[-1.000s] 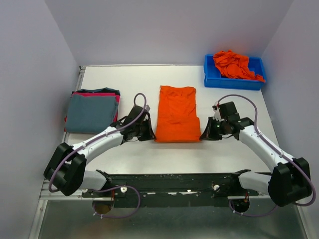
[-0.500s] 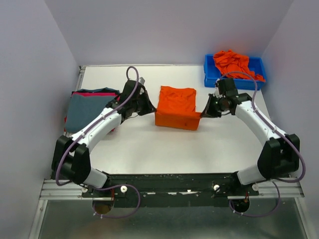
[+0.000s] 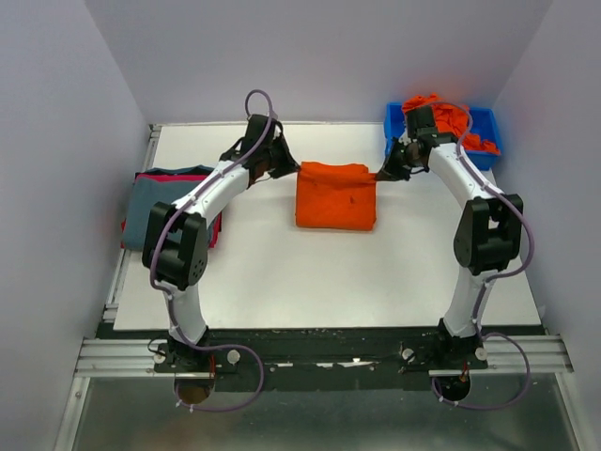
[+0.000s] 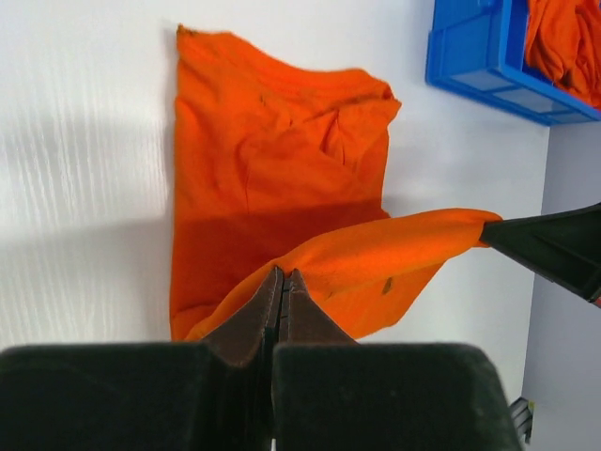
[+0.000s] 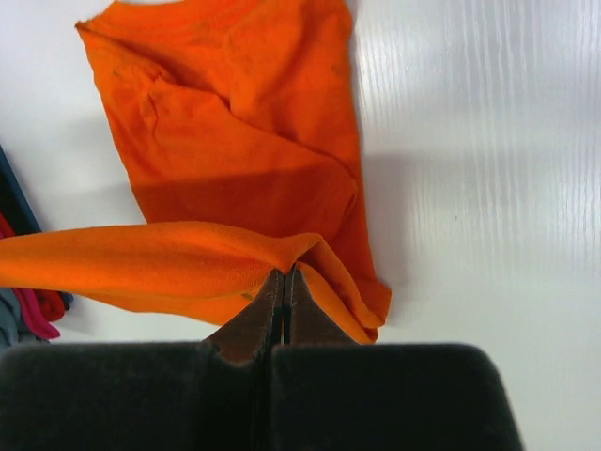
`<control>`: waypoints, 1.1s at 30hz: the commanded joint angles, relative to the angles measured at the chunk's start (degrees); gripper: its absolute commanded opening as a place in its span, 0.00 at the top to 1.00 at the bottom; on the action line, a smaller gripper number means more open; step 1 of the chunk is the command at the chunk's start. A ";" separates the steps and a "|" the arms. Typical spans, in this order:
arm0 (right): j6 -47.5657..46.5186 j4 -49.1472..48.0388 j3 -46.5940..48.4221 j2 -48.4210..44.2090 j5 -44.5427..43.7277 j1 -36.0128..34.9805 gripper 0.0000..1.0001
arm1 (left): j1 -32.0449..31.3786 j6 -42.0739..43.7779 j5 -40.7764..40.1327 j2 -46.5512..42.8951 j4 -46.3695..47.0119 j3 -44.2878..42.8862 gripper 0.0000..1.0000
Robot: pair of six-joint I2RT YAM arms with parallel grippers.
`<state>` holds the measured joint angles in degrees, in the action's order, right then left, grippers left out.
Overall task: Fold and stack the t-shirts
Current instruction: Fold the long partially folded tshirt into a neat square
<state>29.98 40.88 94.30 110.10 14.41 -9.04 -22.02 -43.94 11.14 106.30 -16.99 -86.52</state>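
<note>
An orange t-shirt (image 3: pixel 335 195) lies folded over on the white table at centre back. My left gripper (image 3: pixel 292 167) is shut on its left corner, my right gripper (image 3: pixel 380 175) is shut on its right corner. The held edge hangs taut above the lower layer, as the left wrist view (image 4: pixel 282 272) and the right wrist view (image 5: pixel 285 272) show. A grey-blue t-shirt (image 3: pixel 161 209) lies folded on a red-pink one (image 3: pixel 178 175) at the left. More orange shirts (image 3: pixel 449 120) are bunched in the bin.
The blue plastic bin (image 3: pixel 394 110) stands at the back right corner, close behind my right arm; it also shows in the left wrist view (image 4: pixel 479 56). The folded stack sits near the table's left edge. White walls close in the back and sides.
Both grippers have carried the shirt's near edge up and away toward the back, folding the long shirt in half. Both arms are now stretched far over the table.
</note>
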 commanded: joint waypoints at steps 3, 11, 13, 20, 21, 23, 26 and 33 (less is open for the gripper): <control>0.35 4.46 11.85 8.62 0.18 1.65 0.99 | 1.63 1.40 -2.79 6.54 -1.55 -10.06 1.00; 1.66 6.22 24.86 19.43 2.72 3.32 0.99 | 4.18 -0.26 0.81 16.56 0.73 -17.27 1.00; 1.93 6.23 27.94 22.51 4.30 3.59 0.96 | 4.70 -0.97 2.13 19.37 1.52 -18.85 1.00; 2.28 5.00 32.09 25.96 2.29 3.94 0.31 | 6.64 -1.24 6.53 26.68 4.69 -25.10 0.18; 1.84 4.04 30.00 24.73 1.59 3.94 0.28 | 6.90 -0.45 6.09 26.16 5.04 -24.84 0.11; 0.35 1.67 25.78 22.18 0.27 3.94 0.27 | 7.17 1.31 5.30 24.58 5.30 -23.70 0.08; -1.41 -2.99 18.83 19.10 1.84 3.94 0.28 | 6.99 2.55 6.26 22.38 7.32 -20.02 0.10; -2.03 -4.58 18.28 22.16 3.78 3.76 0.32 | 5.85 2.28 6.79 23.33 7.77 -15.70 0.15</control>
<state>29.45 39.29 112.20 131.35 16.99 -5.52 -15.16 -42.65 16.16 130.28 -10.33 -104.31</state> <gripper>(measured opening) 0.689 0.876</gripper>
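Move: Both shut grippers hold the raised edge of the orange t-shirt, about 23 cm apart. The left hand's target, the bottom layer's far left corner, lies about 13 cm ahead, 1 cm right and 9 cm below; the folded stack is centred about 38 cm left and 7 cm back. For the right hand, the far right corner is some 12 cm ahead, 1 cm left and 7 cm down, with the blue bin's middle roughly 17 cm ahead and 22 cm right. Forward together, nearly level at first, both hands carry the held edge over the t-shirt towards its far edge, then sink while still advancing; the fingers spread wide on the way down and let the cloth go. The left travels about 11 cm out and 7 down; the right goes 10 out and 6 down overall, drawing back some 2 cm after opening. ##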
